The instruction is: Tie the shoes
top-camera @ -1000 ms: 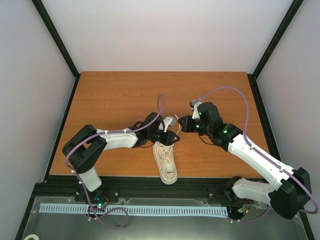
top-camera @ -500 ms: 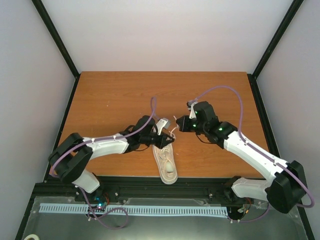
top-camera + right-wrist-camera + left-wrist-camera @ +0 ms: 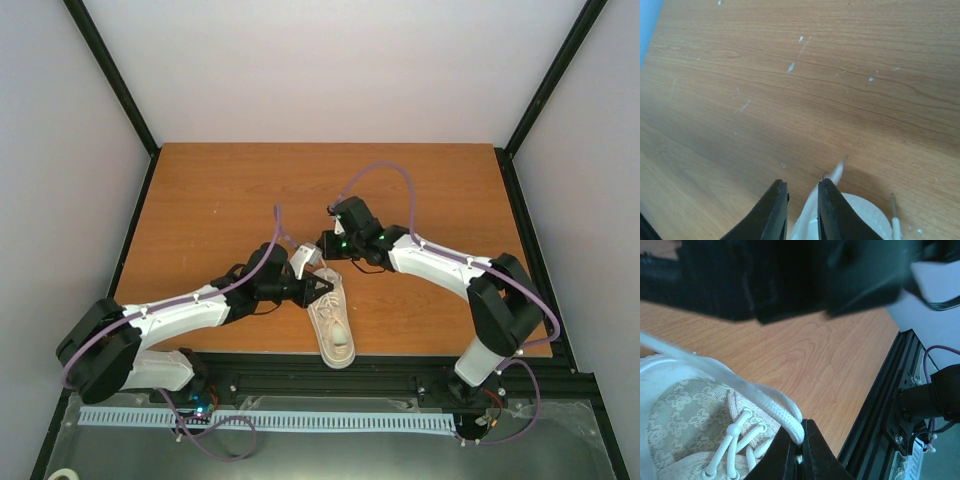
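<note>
The cream shoe (image 3: 338,328) lies near the table's front edge, its heel toward the arms' bases. My left gripper (image 3: 324,288) is at the shoe's far, laced end, shut on a thick white lace (image 3: 771,399) that runs taut up and to the left over the shoe's upper (image 3: 685,412). The pinch shows at my left gripper's tips (image 3: 800,441). My right gripper (image 3: 321,245) hovers just beyond the shoe; in its wrist view my right gripper (image 3: 802,189) has its jaws slightly apart, with a white lace end (image 3: 836,173) lying loose between them and past the right finger.
The wooden table (image 3: 220,200) stretches behind and to both sides. The black frame rail (image 3: 885,405) runs along the front edge close to the shoe. Purple cables loop above both wrists.
The left gripper has shut on the lace and drawn back toward the left. The right gripper has swung left to the shoe's far end, and its jaws have parted a little.
</note>
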{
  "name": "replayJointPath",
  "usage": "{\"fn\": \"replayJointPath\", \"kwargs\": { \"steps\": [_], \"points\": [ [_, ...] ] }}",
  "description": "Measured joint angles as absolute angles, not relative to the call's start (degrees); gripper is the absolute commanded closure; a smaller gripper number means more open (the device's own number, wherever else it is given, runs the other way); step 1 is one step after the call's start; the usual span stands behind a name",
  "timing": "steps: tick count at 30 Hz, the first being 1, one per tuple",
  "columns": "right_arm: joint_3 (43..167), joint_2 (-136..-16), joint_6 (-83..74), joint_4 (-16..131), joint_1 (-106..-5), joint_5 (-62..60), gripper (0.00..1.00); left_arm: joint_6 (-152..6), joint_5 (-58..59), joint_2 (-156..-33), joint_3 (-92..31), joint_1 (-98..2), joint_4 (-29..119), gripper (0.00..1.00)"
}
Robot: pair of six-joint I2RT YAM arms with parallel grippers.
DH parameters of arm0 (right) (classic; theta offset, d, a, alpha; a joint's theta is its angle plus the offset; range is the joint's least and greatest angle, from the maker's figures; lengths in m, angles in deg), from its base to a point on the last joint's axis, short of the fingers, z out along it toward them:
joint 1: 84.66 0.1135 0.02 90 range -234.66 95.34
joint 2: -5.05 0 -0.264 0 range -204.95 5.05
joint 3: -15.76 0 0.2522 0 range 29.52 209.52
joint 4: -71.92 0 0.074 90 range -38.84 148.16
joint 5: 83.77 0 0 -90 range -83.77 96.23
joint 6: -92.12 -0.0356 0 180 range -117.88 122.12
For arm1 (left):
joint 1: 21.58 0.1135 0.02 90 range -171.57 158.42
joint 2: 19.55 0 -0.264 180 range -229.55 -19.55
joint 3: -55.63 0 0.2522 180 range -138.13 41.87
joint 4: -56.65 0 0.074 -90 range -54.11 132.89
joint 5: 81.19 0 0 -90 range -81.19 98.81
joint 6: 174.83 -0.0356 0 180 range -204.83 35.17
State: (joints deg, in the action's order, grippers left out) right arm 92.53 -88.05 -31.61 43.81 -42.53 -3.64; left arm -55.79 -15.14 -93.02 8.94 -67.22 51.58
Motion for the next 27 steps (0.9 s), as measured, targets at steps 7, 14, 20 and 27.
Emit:
{"fn": "replayJointPath", "kwargs": {
  "steps": [7, 14, 20, 27],
  "points": [
    [88.24, -85.12, -29.34, 45.67, -45.11, -4.53, 0.2, -54.06, -13.08, -90.18, 8.94, -67.22, 48.6, 0.99],
    [78.93, -70.92, -22.63, 52.97, -50.07, -16.44, 0.04, -53.1, -12.51, -90.16, 8.94, -67.22, 47.07, 0.99],
    [71.37, -66.39, -19.57, 63.88, -49.74, -32.11, 0.01, -53.06, -14.04, -90.12, 8.94, -67.22, 47.05, 0.99],
    [70.71, -68.53, -16.82, 68.29, -48.06, -40.88, 0.01, -53.12, -17.23, -88.83, 8.94, -67.22, 47.05, 0.99]
  ]
}}
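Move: My left fingers are already shut on the lace, and that lace point lies some 10 cm back from my right hand, about 1 cm to its right and at much the same height. The shoe, toe pointing away from me, has its middle roughly 17 cm back, 2 cm right and 9 cm below my right hand; from my left hand it is about 7 cm back, 1 cm right and 9 cm down. I open my right fingers wide, letting go of the lace end beyond the toe, draw off about 5 cm to the right, then rise some 8 cm and swing back about 10 cm, edging left again to above my left fingertips. Meanwhile the wrist turns counter-clockwise and lifts until the fingers point left, almost level. My left hand stays nearly in place and keeps pinching the lace. ##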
